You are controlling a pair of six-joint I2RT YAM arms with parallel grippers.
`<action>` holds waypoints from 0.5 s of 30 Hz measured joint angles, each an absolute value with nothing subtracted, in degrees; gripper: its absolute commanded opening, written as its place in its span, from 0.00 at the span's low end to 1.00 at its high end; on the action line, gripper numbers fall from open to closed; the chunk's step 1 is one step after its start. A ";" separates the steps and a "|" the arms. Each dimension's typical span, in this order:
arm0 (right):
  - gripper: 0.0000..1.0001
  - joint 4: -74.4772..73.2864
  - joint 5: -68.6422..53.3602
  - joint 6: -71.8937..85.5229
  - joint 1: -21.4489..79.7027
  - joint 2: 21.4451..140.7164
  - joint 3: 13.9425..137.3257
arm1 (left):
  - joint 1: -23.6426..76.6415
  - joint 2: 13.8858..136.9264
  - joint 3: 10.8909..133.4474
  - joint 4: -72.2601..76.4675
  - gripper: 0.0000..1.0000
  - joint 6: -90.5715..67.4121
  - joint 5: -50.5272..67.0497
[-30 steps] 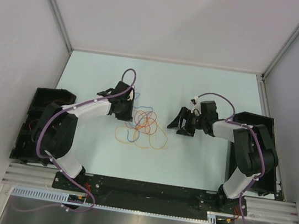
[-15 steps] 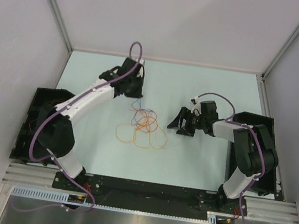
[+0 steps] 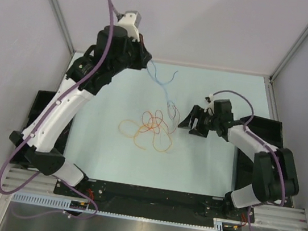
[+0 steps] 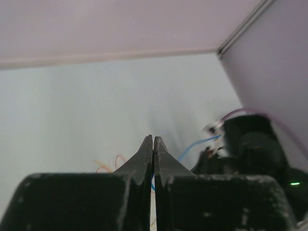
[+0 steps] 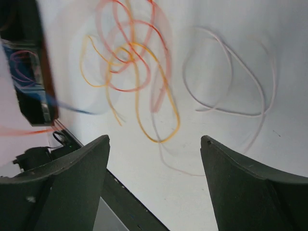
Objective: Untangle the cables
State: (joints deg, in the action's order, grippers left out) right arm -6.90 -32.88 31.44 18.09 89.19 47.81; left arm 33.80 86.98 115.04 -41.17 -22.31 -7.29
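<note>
A tangle of orange and red cables [image 3: 152,130] lies mid-table. My left gripper [image 3: 148,64] is raised high over the table and is shut on the blue cable [image 3: 159,83], which trails down to the pile. In the left wrist view the left gripper [image 4: 153,140] shows its jaws pressed together, with the blue cable [image 4: 195,146] running out beside them. My right gripper [image 3: 190,120] hangs open just right of the pile. In the right wrist view the right gripper [image 5: 155,140] is empty, above an orange cable [image 5: 169,126], a red cable [image 5: 136,88] and a pale cable [image 5: 230,76].
Black trays flank the mat, one on the left [image 3: 41,112] and one on the right [image 3: 271,130]. Grey walls [image 3: 15,44] close in the left, right and far sides. An aluminium rail [image 3: 154,195] and the arm bases run along the near edge.
My left gripper shut on the blue cable and rose almost straight up, drawing the cable out of the pile. The right gripper shifted slightly and stays open.
</note>
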 measured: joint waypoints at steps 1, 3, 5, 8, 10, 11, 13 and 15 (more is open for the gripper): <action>0.81 -8.49 -32.27 31.40 17.98 86.59 48.80 | 33.74 85.82 111.53 -40.97 0.00 -22.11 -7.18; 0.82 -11.09 -31.62 31.16 17.76 82.08 51.64 | 33.54 84.49 103.61 -39.27 0.00 -21.87 -6.26; 0.83 -12.69 -31.38 30.76 17.74 77.65 55.16 | 33.47 84.33 96.68 -38.04 0.00 -21.78 -4.38; 0.84 -13.96 -31.62 29.78 17.74 71.29 59.20 | 33.47 84.33 89.78 -37.56 0.00 -21.32 -0.51; 0.83 -13.87 -32.77 29.47 17.78 67.35 60.36 | 33.47 84.33 87.83 -36.75 0.00 -20.86 2.35; 0.81 -13.74 -33.52 29.39 17.85 65.76 60.55 | 33.47 84.33 87.53 -36.12 0.00 -20.86 3.60; 0.77 -13.17 -34.63 29.15 18.41 63.18 60.62 | 33.47 84.14 87.39 -34.68 0.00 -21.06 5.04; 0.77 -12.56 -34.98 28.80 20.01 62.13 60.62 | 33.47 83.53 87.39 -33.98 0.00 -22.46 4.80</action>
State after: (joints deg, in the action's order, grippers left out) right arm -12.56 -34.98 28.80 20.01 62.13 60.62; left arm 33.47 83.53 87.39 -33.98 -22.46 4.80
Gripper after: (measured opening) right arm 0.783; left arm 0.007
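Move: The left fingers already hold the blue cable high over the table. Its hanging length is centred about 20 cm below them and 3 cm to their right. The red loops lie some 41 cm below, 5 back and 2 right; the orange loops at that level, 10 back and 1 left. From the open right hand, the hanging blue length is about 5 cm ahead, 7 left and 17 up, the red loops 8 left and level, 4 down. Still pinching the blue cable, the left hand drops about 16 cm towards the red and orange loops and slows to a stop, easing slightly back and right while its fingers tip further down. Meanwhile the right hand, wide open and touching nothing, shoots up some 23 cm to near the left gripper's height, drifting slightly back late on, its wrist tipping up about 35 degrees. ##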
